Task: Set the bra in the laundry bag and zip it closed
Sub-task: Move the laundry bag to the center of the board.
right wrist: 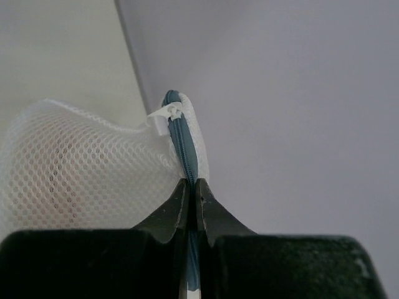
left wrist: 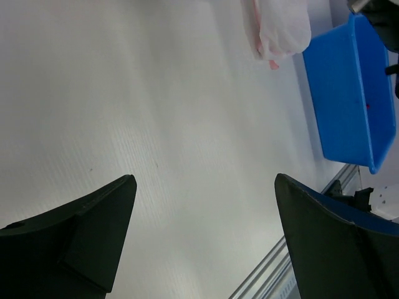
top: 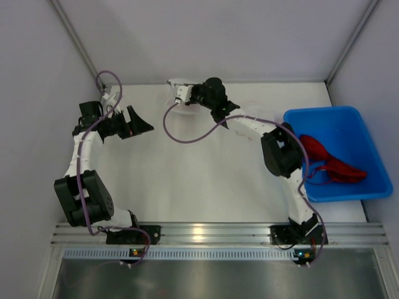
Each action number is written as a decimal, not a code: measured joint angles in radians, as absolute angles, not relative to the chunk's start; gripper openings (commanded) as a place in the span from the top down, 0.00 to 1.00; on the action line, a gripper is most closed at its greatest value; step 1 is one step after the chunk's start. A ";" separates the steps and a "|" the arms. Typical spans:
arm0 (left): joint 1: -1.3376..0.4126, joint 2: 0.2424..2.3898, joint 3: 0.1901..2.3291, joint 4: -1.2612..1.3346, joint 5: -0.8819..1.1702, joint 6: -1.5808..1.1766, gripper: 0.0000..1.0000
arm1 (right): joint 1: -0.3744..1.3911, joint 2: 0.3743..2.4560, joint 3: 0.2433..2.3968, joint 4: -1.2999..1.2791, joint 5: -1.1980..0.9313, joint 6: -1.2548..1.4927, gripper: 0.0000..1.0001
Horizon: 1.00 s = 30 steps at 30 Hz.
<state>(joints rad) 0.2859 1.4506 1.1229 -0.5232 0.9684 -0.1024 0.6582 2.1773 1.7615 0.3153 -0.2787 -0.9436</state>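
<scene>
The laundry bag (top: 179,107) is white mesh and lies at the far middle of the table, under my right gripper (top: 181,93). In the right wrist view, my right gripper (right wrist: 192,182) is shut on the bag's (right wrist: 81,168) blue zipper edge (right wrist: 184,140), just below a white zip pull (right wrist: 172,113). A pinkish shape shows through the mesh (left wrist: 272,62); whether it is the bra I cannot tell. My left gripper (top: 138,119) hovers over the table's left side, well apart from the bag (left wrist: 283,28). It is open (left wrist: 206,180), with only bare table between its fingers.
A blue bin (top: 341,119) stands at the right edge of the table with a red garment (top: 330,163) in it. The same bin (left wrist: 349,93) appears in the left wrist view. Grey walls close off the back and both sides.
</scene>
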 measured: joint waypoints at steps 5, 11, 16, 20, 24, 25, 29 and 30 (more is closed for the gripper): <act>0.286 1.451 1.130 -0.524 0.923 -0.077 0.02 | 0.653 2.488 2.107 0.379 -0.224 -1.062 0.94; 0.289 1.444 1.120 -0.525 0.895 -0.071 0.02 | 0.669 2.636 2.133 0.407 -0.219 -1.148 0.52; 0.291 1.441 1.120 -0.532 0.880 -0.064 0.02 | 0.706 2.606 2.005 0.421 -0.205 -1.110 0.13; 0.292 1.441 1.142 -0.546 0.871 -0.053 0.02 | 0.725 2.461 1.877 0.353 -0.194 -1.028 0.01; 0.292 1.445 1.250 -0.553 0.806 -0.041 0.02 | 0.720 2.253 1.832 0.214 -0.191 -0.915 0.01; 0.292 1.445 1.277 -0.552 0.790 -0.035 0.02 | 0.713 2.189 1.832 0.167 -0.190 -0.877 0.01; 0.293 1.444 1.353 -0.522 0.726 -0.025 0.02 | 0.651 1.981 1.849 -0.017 -0.188 -0.735 0.01; 0.294 1.444 1.355 -0.513 0.712 -0.031 0.02 | 0.627 1.949 1.857 -0.057 -0.188 -0.700 0.01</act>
<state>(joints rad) 0.2935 1.4445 1.3548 -0.5125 0.7116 -0.0307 0.6273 1.9488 1.8568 -0.0570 -0.1879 -0.6998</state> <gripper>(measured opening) 0.983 0.993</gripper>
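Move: The right hand, gripping the laundry bag's zip edge, hangs it near the board's far side. The spot where the bag is to go lies about 4 cm ahead of that hand, 4 cm left and roughly 20 cm below. From the same hand the pink-and-white pouch lies some 26 cm right, 6 cm back and 22 cm below. From the empty left hand the spot is about 18 cm ahead, 10 cm right and 17 cm down. The right fingers keep their pinch on the zip edge as the hand swings about 7 cm forward, then sinks some 14 cm, easing left and back; they open wide on the way down and let the bag go near the board's far edge. The hand then lifts steeply about 23 cm, going right and back. The left hand, staying open, finally rises 6 cm, drifting forward and left. ##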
